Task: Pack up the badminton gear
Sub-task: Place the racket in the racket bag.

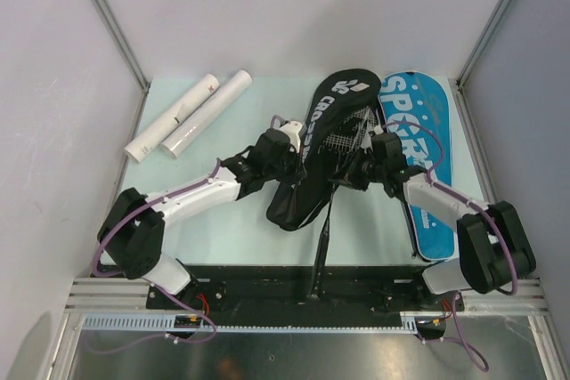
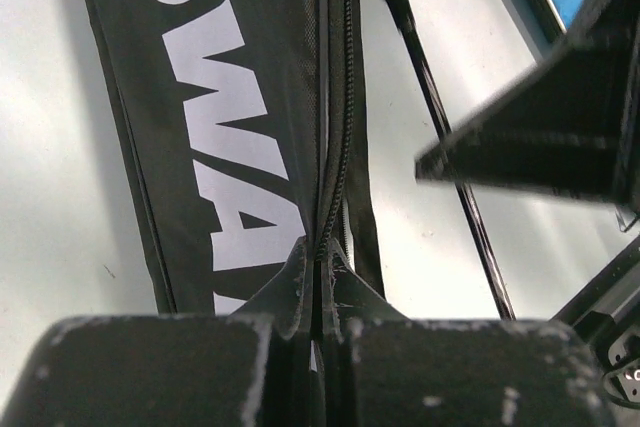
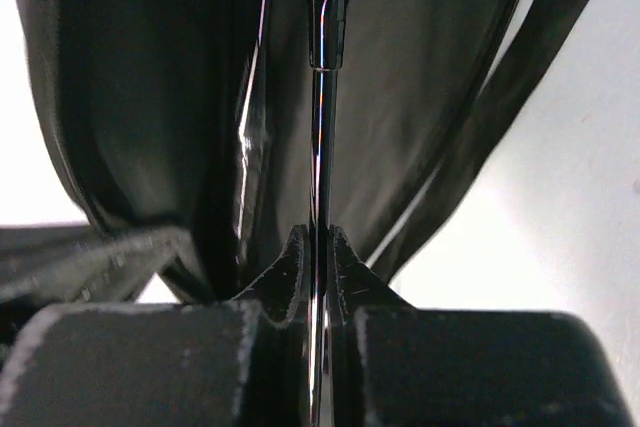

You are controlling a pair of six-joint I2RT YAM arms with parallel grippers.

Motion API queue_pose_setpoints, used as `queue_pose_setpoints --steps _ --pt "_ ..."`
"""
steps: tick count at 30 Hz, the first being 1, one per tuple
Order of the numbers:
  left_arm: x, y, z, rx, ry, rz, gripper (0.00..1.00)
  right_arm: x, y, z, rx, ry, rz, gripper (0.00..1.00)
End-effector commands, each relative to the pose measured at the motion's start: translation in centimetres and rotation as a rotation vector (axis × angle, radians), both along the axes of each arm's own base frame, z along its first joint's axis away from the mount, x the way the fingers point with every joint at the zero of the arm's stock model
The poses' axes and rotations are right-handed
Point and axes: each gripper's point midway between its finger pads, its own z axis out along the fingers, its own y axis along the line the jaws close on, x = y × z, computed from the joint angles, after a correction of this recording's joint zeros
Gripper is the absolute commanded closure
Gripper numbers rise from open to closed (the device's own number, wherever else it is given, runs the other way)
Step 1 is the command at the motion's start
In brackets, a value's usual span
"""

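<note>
A black racket bag (image 1: 325,122) with white lettering lies mid-table, and a racket's strung head (image 1: 350,126) shows in its open mouth. The racket's thin dark shaft (image 1: 325,229) runs back towards the table's near edge. My left gripper (image 1: 289,153) is shut on the bag's zipper edge (image 2: 340,127); in the left wrist view my left gripper (image 2: 322,257) pinches the fabric. My right gripper (image 1: 343,175) is shut on the racket shaft (image 3: 322,127), and in the right wrist view my right gripper (image 3: 320,242) has the black bag (image 3: 150,97) behind it. A blue bag (image 1: 427,131) lettered SPORT lies to the right.
Two long white tubes (image 1: 174,117) (image 1: 209,113) lie side by side at the far left of the table. Grey walls close in the left, back and right sides. The black base rail (image 1: 294,295) runs along the near edge.
</note>
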Motion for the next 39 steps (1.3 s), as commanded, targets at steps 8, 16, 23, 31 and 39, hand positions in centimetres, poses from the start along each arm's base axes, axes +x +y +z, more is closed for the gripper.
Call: queue_pose_setpoints --steps 8,16,23,31,39 --pt "-3.8 -2.2 3.7 -0.188 0.031 -0.156 1.0 13.0 -2.1 4.1 0.137 -0.197 -0.345 1.0" --pt "-6.3 -1.9 2.2 -0.214 0.103 -0.2 1.0 19.5 -3.9 4.5 0.081 -0.267 -0.46 1.0" --pt "-7.3 -1.8 2.9 -0.263 0.112 -0.212 1.0 23.4 -5.0 1.3 -0.115 -0.336 -0.507 1.0" --pt "-7.6 -2.5 3.3 -0.303 0.156 -0.215 1.0 23.1 -4.8 -0.6 -0.162 -0.292 -0.531 1.0" --pt "-6.7 -3.1 3.8 -0.363 0.162 -0.186 1.0 20.6 1.1 -1.1 -0.109 -0.219 -0.287 0.58"
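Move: From the right gripper, which already holds the racket by its shaft, the racket bag's wide end lies about 28 cm ahead, 4 cm right and 9 cm below. The racket head is some 17 cm ahead and 5 cm right; the bag edge pinched by the left gripper is 12 cm left and 3 cm back. The blue bag's middle lies 24 cm right, 5 cm ahead. From the left gripper the wide end is about 30 cm ahead, 14 cm right. Slide the racket head-first up into the open bag with the right gripper, about 19 cm forward, swinging the hand some 20 degrees clockwise and sinking about 4 cm in the second half, then open the fingers to free the shaft. Keep the left gripper pinching the bag's edge while drawing it back about 4–5 cm. ##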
